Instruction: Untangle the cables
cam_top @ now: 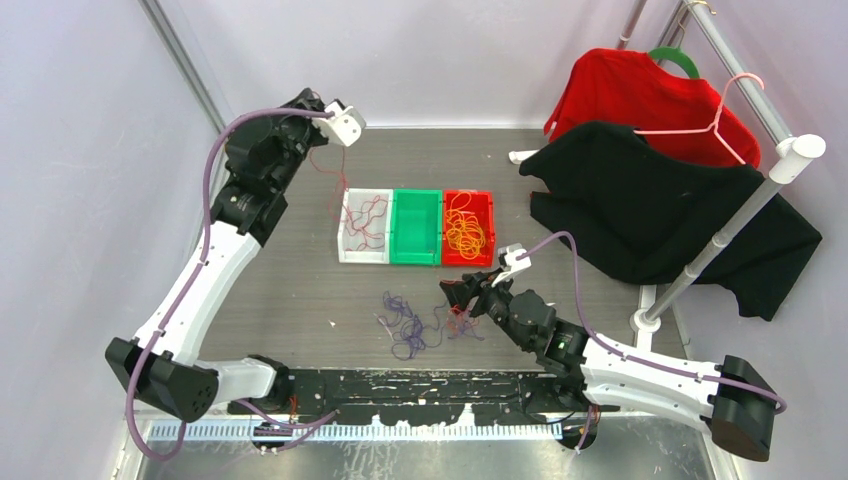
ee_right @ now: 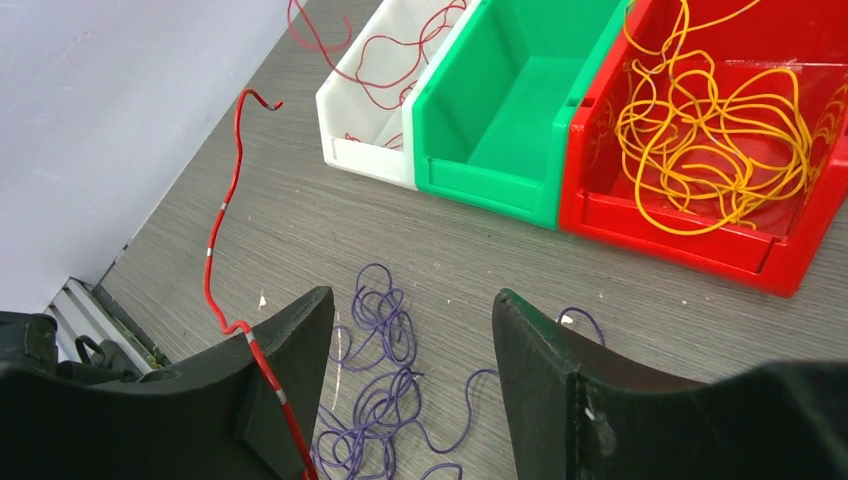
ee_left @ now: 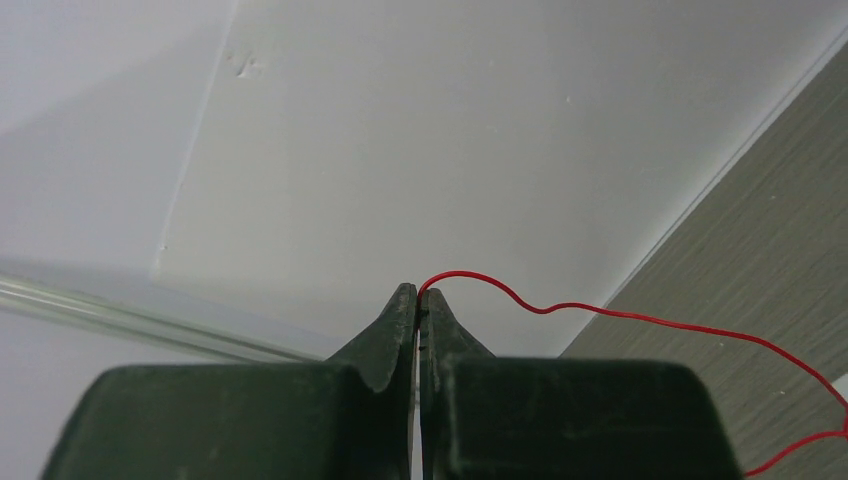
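Observation:
A thin red cable is pinched at the tips of my left gripper, which is shut on it. That gripper is raised at the back left, and the red cable hangs from it down into the white bin. Orange-yellow cables fill the red bin. A purple clump lies loose on the table. My right gripper hovers open just above the purple cables, nothing between its fingers. A red strand with pale bands drapes over its left finger's outer face.
A green bin stands between the white and red ones, with nothing in it. A clothes rack with a black garment and a red garment stands at the right. Pale walls close in the left and back.

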Controlling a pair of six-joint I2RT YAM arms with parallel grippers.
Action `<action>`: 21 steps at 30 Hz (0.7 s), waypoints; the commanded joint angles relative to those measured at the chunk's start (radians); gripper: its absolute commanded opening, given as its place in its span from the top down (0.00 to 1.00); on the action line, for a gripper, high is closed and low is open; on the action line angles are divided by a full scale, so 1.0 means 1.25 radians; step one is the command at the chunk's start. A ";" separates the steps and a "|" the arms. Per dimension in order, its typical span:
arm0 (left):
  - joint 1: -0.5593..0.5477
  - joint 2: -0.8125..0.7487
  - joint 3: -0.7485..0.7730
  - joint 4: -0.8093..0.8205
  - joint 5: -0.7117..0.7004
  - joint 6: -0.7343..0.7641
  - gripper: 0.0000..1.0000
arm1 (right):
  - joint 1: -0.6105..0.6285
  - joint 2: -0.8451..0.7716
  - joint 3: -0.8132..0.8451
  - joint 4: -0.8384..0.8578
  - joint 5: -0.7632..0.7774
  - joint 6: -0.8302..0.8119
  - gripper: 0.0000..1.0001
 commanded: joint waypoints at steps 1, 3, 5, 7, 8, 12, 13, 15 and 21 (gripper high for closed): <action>-0.001 -0.013 -0.009 0.005 0.031 -0.038 1.00 | 0.000 -0.014 -0.007 0.019 0.028 0.018 0.36; 0.000 -0.005 -0.008 -0.013 0.038 -0.071 1.00 | 0.001 -0.017 -0.008 0.015 0.031 0.018 0.36; -0.001 0.002 -0.015 -0.023 0.048 -0.093 1.00 | 0.001 -0.017 -0.006 0.012 0.034 0.016 0.36; -0.003 0.004 -0.032 -0.011 0.055 -0.106 1.00 | 0.001 -0.016 -0.006 0.012 0.038 0.016 0.36; -0.003 0.023 -0.039 -0.009 0.059 -0.113 1.00 | 0.001 -0.016 -0.006 0.012 0.039 0.016 0.36; -0.004 0.058 -0.041 -0.010 0.072 -0.123 1.00 | 0.001 -0.012 -0.006 0.010 0.046 0.016 0.36; -0.003 0.067 -0.038 -0.010 0.073 -0.145 1.00 | 0.001 -0.011 -0.006 0.010 0.046 0.016 0.36; -0.003 0.089 -0.030 -0.008 0.077 -0.151 1.00 | 0.001 -0.009 -0.005 0.010 0.048 0.016 0.36; -0.004 0.161 0.007 0.031 0.090 -0.152 1.00 | 0.001 0.011 -0.002 0.014 0.054 0.020 0.36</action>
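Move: Far below the closed left hand, which holds the red cable's upper end, the white bin lies about 44 cm down, 7 cm back and 6 cm to the right. The green bin stands some 10 cm farther right of it, and the red bin with the yellow cable about 20 cm right of it. From the right hand, the white bin is roughly 13 cm ahead, 16 cm left and 14 cm lower. Lowering the pinched red cable towards the white bin, the left hand sinks about 11 cm, slowly at first and then faster, drifting some 4 cm forward and nearly as far right on the way. The wrist tips its fingers down by about 15 degrees, and they stay shut on the cable. The right hand stays almost in place, fingers still open, a red strand lying across its left finger. ##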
